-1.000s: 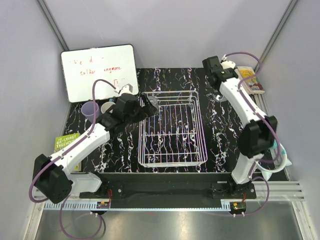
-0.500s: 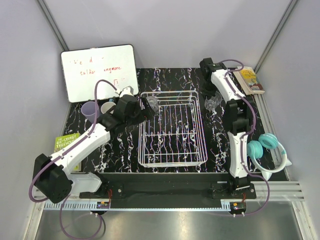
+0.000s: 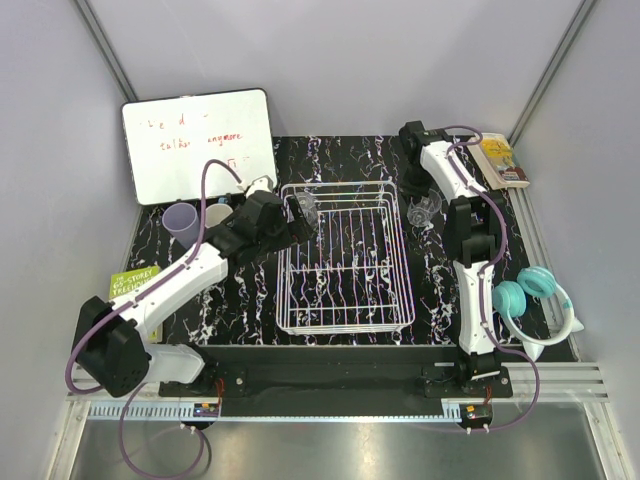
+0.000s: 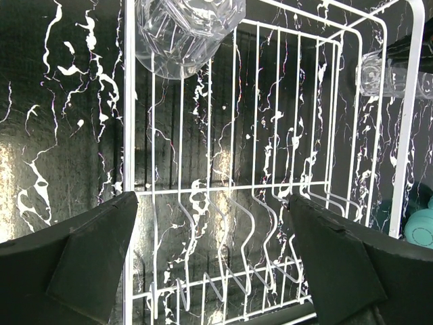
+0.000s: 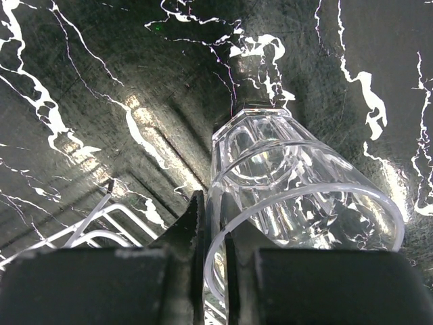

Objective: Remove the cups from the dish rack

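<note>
The white wire dish rack point(image 3: 345, 262) sits mid-table. One clear faceted glass point(image 3: 306, 207) lies at its far left corner, and in the left wrist view this glass point(image 4: 184, 30) shows at the top edge. My left gripper point(image 3: 290, 224) hovers just short of it, open, its fingers point(image 4: 88, 261) wide apart over the rack wires point(image 4: 270, 169). My right gripper point(image 3: 420, 192) is shut on the rim of a second clear glass point(image 3: 424, 211), right of the rack. In the right wrist view one finger point(image 5: 196, 223) is outside that glass point(image 5: 298, 183), the other inside.
A lavender tumbler point(image 3: 181, 222) and a mug point(image 3: 214, 214) stand left of the rack. A whiteboard point(image 3: 198, 142) leans at the back left. A green book point(image 3: 131, 285) lies at the left edge, teal headphones point(image 3: 530, 297) at the right, another book point(image 3: 500, 158) at the back right.
The right arm folded back and brought its glass down beside the rack's right side. The left arm barely moved at the rack's corner, still open.
</note>
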`<state>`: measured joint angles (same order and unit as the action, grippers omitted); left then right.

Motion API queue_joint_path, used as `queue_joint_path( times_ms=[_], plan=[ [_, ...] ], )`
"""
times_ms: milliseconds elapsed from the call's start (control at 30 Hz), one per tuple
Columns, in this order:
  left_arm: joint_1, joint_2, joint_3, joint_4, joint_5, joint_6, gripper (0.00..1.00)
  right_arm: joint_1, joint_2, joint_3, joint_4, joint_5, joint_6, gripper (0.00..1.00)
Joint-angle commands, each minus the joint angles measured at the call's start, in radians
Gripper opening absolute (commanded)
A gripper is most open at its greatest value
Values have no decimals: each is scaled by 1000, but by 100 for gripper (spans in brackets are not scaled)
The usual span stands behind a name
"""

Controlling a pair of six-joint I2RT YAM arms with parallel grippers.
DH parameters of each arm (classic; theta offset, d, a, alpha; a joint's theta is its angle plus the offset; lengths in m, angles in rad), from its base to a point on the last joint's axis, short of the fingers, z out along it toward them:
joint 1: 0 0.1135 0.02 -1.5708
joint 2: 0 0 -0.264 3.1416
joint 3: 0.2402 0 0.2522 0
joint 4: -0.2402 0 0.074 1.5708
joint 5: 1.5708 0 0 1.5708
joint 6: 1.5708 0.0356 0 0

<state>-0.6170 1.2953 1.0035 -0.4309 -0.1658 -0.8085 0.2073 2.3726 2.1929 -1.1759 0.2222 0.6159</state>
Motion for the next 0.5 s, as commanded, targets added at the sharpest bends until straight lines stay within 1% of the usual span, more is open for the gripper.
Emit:
queue_joint_path(
  times_ms=[0, 33, 200, 267, 300, 333, 433, 467],
  plan=[
    [-7, 1, 24, 7, -11, 19, 99, 1, -32, -4, 5, 12, -13, 17],
    [-9, 1, 26, 7, -11, 20, 99, 0, -42, -13, 12, 9, -13, 21],
    [-15, 1, 30, 7, -9, 26, 99, 1, -110, -48, 45, 25, -16, 28],
    [-18, -1, 35, 7, -14, 29, 99, 1, -125, -51, 45, 29, -19, 33],
    [-23, 2, 37, 7, -21, 31, 99, 0, -148, -58, 50, 31, -18, 38],
    [-24, 1, 37, 7, -26, 35, 99, 3, -162, -62, 59, 31, -18, 49],
    [-30, 2, 49, 7, -40, 51, 99, 3, -223, -70, 96, 22, -30, 63],
    [-33, 1, 53, 9, -49, 55, 99, 1, -251, -61, 99, 23, -30, 71]
  ],
)
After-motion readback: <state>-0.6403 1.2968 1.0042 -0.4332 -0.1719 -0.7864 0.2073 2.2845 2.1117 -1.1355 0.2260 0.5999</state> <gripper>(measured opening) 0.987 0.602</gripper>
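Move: The clear glass whose rim the right fingers still pinch stands upright on the counter, its middle about 3 cm to the right of the right hand, 2 cm back and some 5 cm below. The dish rack's middle is roughly 15 cm back and 16 cm left; the books lie about 8 cm ahead and 19 cm right. From the left hand that glass is about 26 cm right, 4 cm ahead and 14 cm lower. Let go of the glass's rim with the right gripper: spread the nearly shut fingers to over half open while easing down barely half a centimetre. Then, still opening, lift away from the glass, about 2.5 cm up from that low point, keeping the fingers pointing down. ##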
